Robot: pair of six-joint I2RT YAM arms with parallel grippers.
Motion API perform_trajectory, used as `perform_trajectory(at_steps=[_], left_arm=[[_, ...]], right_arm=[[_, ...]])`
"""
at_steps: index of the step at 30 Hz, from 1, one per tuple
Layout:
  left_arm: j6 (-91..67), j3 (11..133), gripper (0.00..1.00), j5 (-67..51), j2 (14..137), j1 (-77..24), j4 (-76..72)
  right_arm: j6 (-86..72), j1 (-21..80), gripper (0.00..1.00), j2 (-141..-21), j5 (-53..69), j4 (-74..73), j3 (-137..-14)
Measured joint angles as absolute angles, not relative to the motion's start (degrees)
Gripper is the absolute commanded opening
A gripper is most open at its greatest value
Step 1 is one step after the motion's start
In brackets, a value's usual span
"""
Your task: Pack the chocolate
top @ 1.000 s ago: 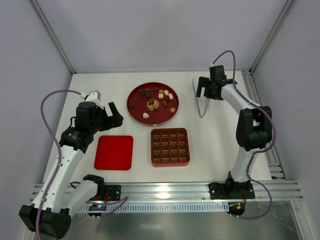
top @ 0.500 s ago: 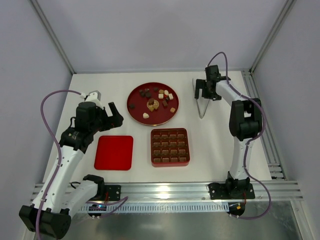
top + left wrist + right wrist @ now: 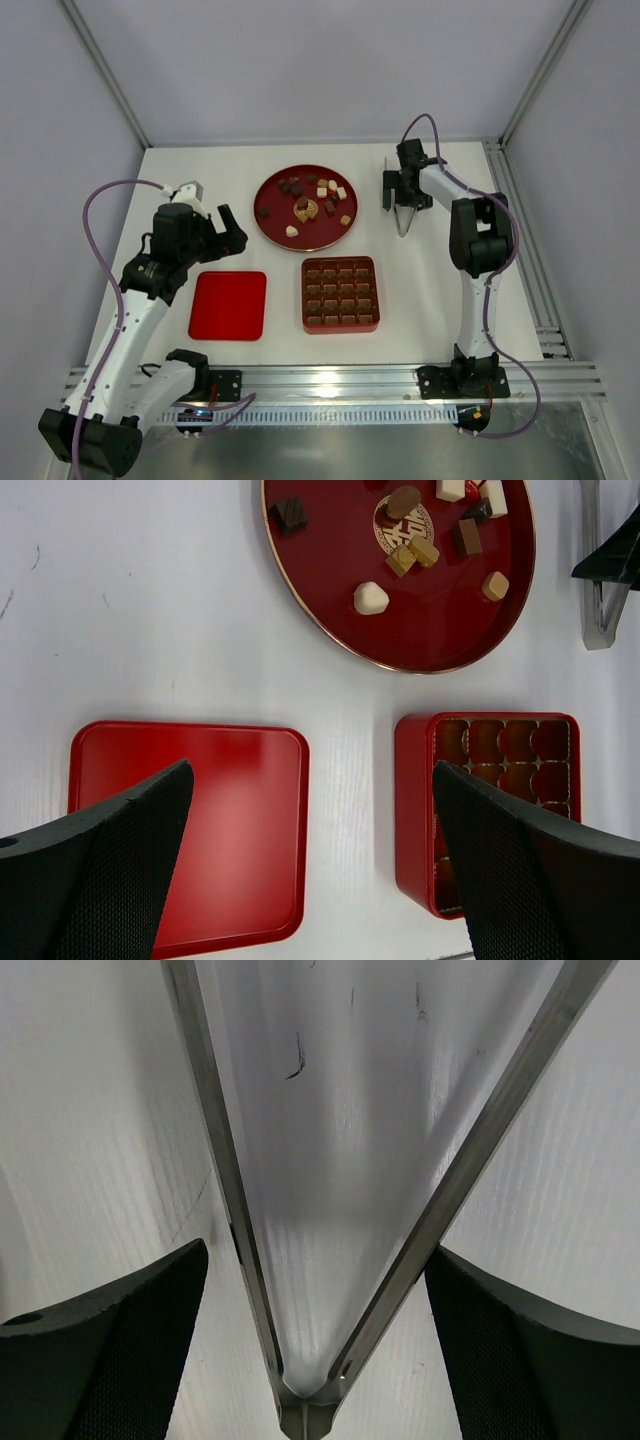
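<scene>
Several pieces of chocolate (image 3: 318, 197), dark brown, light brown and cream-white, lie scattered on a round red plate (image 3: 275, 222); the left wrist view shows them (image 3: 371, 598) too. A square red box (image 3: 305, 296) with a brown grid stands below the plate. Metal tongs (image 3: 402, 218) lie on the table at the back right. My right gripper (image 3: 402, 198) is low over them, open, one jaw on each side of the two tong arms (image 3: 225, 1180) near their hinge; contact is unclear. My left gripper (image 3: 228, 228) hangs open above the table.
A flat red lid (image 3: 229, 304) lies left of the box, partly under my left gripper (image 3: 310, 770). The box wall (image 3: 412, 810) shows at that view's right. Metal frame rails run along the table's right and near edges.
My right gripper has moved left and down onto the tongs, and its jaws have narrowed slightly. The left arm has not moved.
</scene>
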State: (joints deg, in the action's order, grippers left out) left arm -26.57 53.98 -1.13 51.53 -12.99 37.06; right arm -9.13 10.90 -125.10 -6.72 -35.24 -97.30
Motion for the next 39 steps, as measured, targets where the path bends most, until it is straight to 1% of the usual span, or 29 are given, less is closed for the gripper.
perform_trajectory(at_steps=[5, 6, 11, 14, 16, 18, 19, 20, 31, 39], left_arm=[[-26.57, 53.98, 1.0, -1.13, 51.53, -12.99, 37.04], [-26.57, 53.95, 1.0, -1.13, 51.53, -12.99, 37.04], [-26.57, 53.95, 1.0, -1.13, 51.53, -12.99, 37.06], [-26.57, 53.95, 1.0, -1.13, 51.53, -12.99, 37.06], [-26.59, 53.95, 1.0, -1.13, 51.53, -12.99, 37.06], [-26.59, 53.95, 1.0, -1.13, 51.53, -12.99, 37.06], [-26.59, 53.95, 1.0, -1.13, 51.53, -12.99, 37.06], [-26.59, 53.95, 1.0, -1.13, 51.53, -12.99, 37.06], [-26.61, 53.43, 1.0, -1.1, 51.66, -12.99, 37.06], [-26.59, 53.43, 1.0, -1.1, 51.72, -12.99, 37.08]], right_arm=[[-9.15, 11.18, 0.85, -125.1, -7.18, -34.85, -97.12], [-9.17, 11.18, 0.82, -125.1, -7.22, -34.72, -96.99], [-9.41, 11.14, 0.77, -125.1, -7.31, -34.52, -96.42], [-9.61, 11.14, 0.72, -125.1, -7.27, -34.46, -96.4], [-9.65, 11.14, 0.64, -125.1, -7.07, -34.39, -96.36], [-9.8, 11.14, 0.6, -125.1, -6.66, -34.28, -96.25], [-9.89, 11.14, 0.55, -125.1, -6.44, -34.24, -96.2], [-10.07, 11.14, 0.54, -125.1, -6.17, -34.22, -96.18], [-10.68, 11.14, 0.52, -122.8, -6.13, -34.35, -94.04], [-10.68, 11.14, 0.52, -111.94, -6.35, -35.11, -92.25]])
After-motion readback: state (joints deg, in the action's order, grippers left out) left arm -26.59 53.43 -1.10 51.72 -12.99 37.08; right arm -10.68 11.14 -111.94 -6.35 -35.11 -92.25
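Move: The tongs lie open between the right fingers, their middle about 1 cm back of that hand and some 1 cm lower. The red plate's middle is some 25 cm to the hand's left and 3 cm back; the chocolate box is roughly 16 cm left and 24 cm back, both about 2 cm lower. From the left hand the tongs lie about 20 cm ahead, 44 cm right and 20 cm below. The right fingers close around the tongs, pinching both arms together, then lift them about 8 cm straight up. ##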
